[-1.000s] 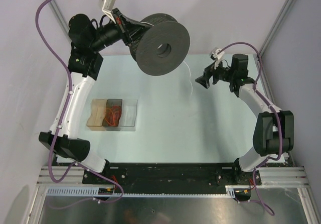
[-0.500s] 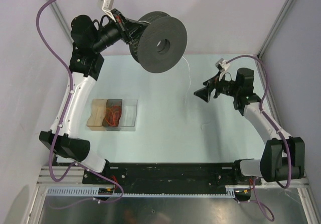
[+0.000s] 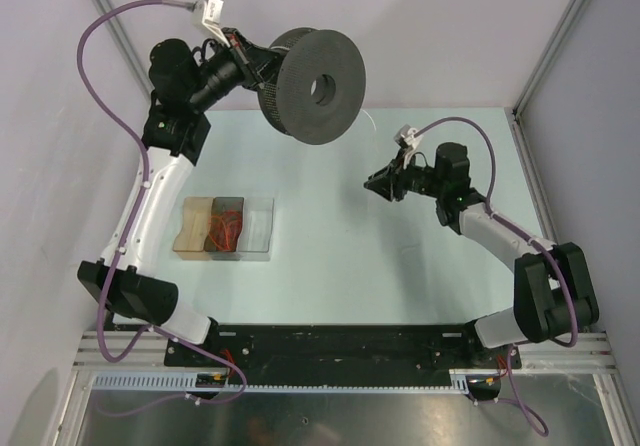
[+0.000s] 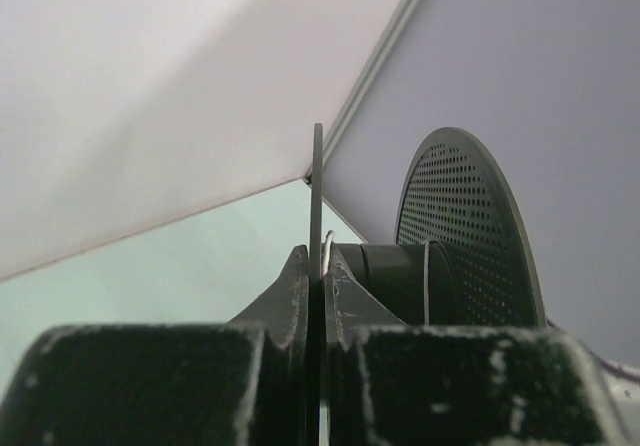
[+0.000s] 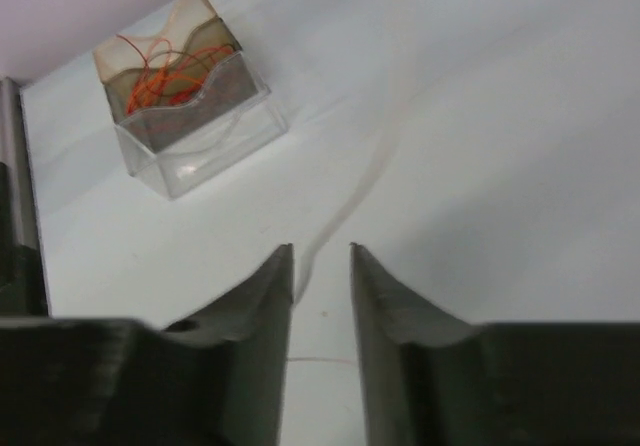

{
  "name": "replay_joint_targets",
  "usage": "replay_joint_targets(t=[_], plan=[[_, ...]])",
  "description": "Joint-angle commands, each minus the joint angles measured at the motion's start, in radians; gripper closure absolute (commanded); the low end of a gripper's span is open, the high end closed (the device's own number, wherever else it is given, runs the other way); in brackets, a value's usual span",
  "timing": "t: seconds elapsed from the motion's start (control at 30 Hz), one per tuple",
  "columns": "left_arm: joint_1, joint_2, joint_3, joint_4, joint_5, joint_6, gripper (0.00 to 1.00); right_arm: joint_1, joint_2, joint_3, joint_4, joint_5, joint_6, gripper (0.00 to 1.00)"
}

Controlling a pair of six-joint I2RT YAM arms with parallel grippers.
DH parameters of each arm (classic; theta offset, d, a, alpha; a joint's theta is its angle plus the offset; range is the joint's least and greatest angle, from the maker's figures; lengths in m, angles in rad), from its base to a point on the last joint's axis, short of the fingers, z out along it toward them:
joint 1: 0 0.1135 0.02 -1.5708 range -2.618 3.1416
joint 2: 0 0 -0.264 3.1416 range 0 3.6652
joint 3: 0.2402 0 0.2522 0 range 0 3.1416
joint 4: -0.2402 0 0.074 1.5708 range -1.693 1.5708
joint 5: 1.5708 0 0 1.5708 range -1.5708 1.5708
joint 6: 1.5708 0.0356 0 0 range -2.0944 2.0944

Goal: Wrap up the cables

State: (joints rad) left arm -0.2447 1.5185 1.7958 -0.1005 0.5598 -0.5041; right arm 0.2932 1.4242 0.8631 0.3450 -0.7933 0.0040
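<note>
A black spool (image 3: 320, 86) hangs in the air at the back of the table, held by its near flange. My left gripper (image 3: 262, 66) is shut on that thin flange (image 4: 318, 196); the perforated far flange (image 4: 465, 226) and the hub (image 4: 395, 281) show beyond it. One turn of thin white cable (image 4: 426, 281) lies on the hub. My right gripper (image 3: 375, 184) hovers over the table's middle right, open with a narrow gap. The cable (image 5: 375, 161) trails blurred across the table and runs in between the right gripper's (image 5: 321, 251) fingers, close to the left one, without being pinched.
A clear plastic box (image 3: 228, 228) with orange wires in it stands at the left of the table, also in the right wrist view as the box (image 5: 185, 96) at the far left. Enclosure walls and a metal post (image 3: 555, 46) close in the back and sides.
My right arm has swung left toward the table's middle and its jaws have narrowed around the cable. The left arm has shifted the spool slightly down.
</note>
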Motion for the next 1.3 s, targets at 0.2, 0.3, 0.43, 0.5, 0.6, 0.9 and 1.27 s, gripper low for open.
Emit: replay_joint_targets(t=[0.2,0.3,0.43,0.5,0.6,0.9,1.27], plan=[[-0.006,-0.054,-0.013,0.016,-0.358,-0.219,1.0,0.181,-0.059,0.013,-0.213,0.038,-0.31,1.0],[-0.021,-0.032,-0.031,-0.034,-0.465,-0.199,1.0,0.249,-0.1,0.058,-0.387,0.049,-0.459,1.0],[-0.066,-0.006,-0.089,-0.074,-0.604,-0.092,1.0,0.317,-0.136,0.142,-0.565,0.093,-0.627,1.0],[-0.106,0.003,-0.116,-0.087,-0.685,0.003,1.0,0.326,-0.153,0.187,-0.62,0.125,-0.681,1.0],[-0.161,0.011,-0.163,-0.091,-0.769,0.142,1.0,0.33,-0.186,0.235,-0.684,0.182,-0.777,1.0],[-0.231,-0.007,-0.302,-0.099,-0.848,0.265,1.0,0.265,-0.213,0.345,-0.692,0.25,-0.916,1.0],[-0.172,0.002,-0.194,-0.15,-0.851,0.063,1.0,0.251,-0.202,0.364,-0.85,0.16,-0.967,1.0]])
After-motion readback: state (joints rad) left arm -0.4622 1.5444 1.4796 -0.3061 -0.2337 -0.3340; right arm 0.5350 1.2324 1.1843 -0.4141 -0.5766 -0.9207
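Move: The right fingers, half open, are already around the loose stretch of cable hanging from the spool; it lies about 1 cm ahead and 1 cm left of that hand. The spool is some 28 cm above this hand, 4 ahead and 10 left; the box sits about level ahead, 30 cm left and 18 below. The left hand already grips the spool, its middle about 6 cm right and 1 back; the cable stretch lies roughly 15 cm right, 4 back and 29 below. The right fingers shut and pinch the cable, then draw it back about 10 cm and left; that hand then climbs some 7 cm with a partial return forward and right, rolling about 50 degrees. Keeping its grip, the left hand lowers the spool about 20 cm, after first easing forward and left, swinging some 30 degrees counter-clockwise and tipping downward. ##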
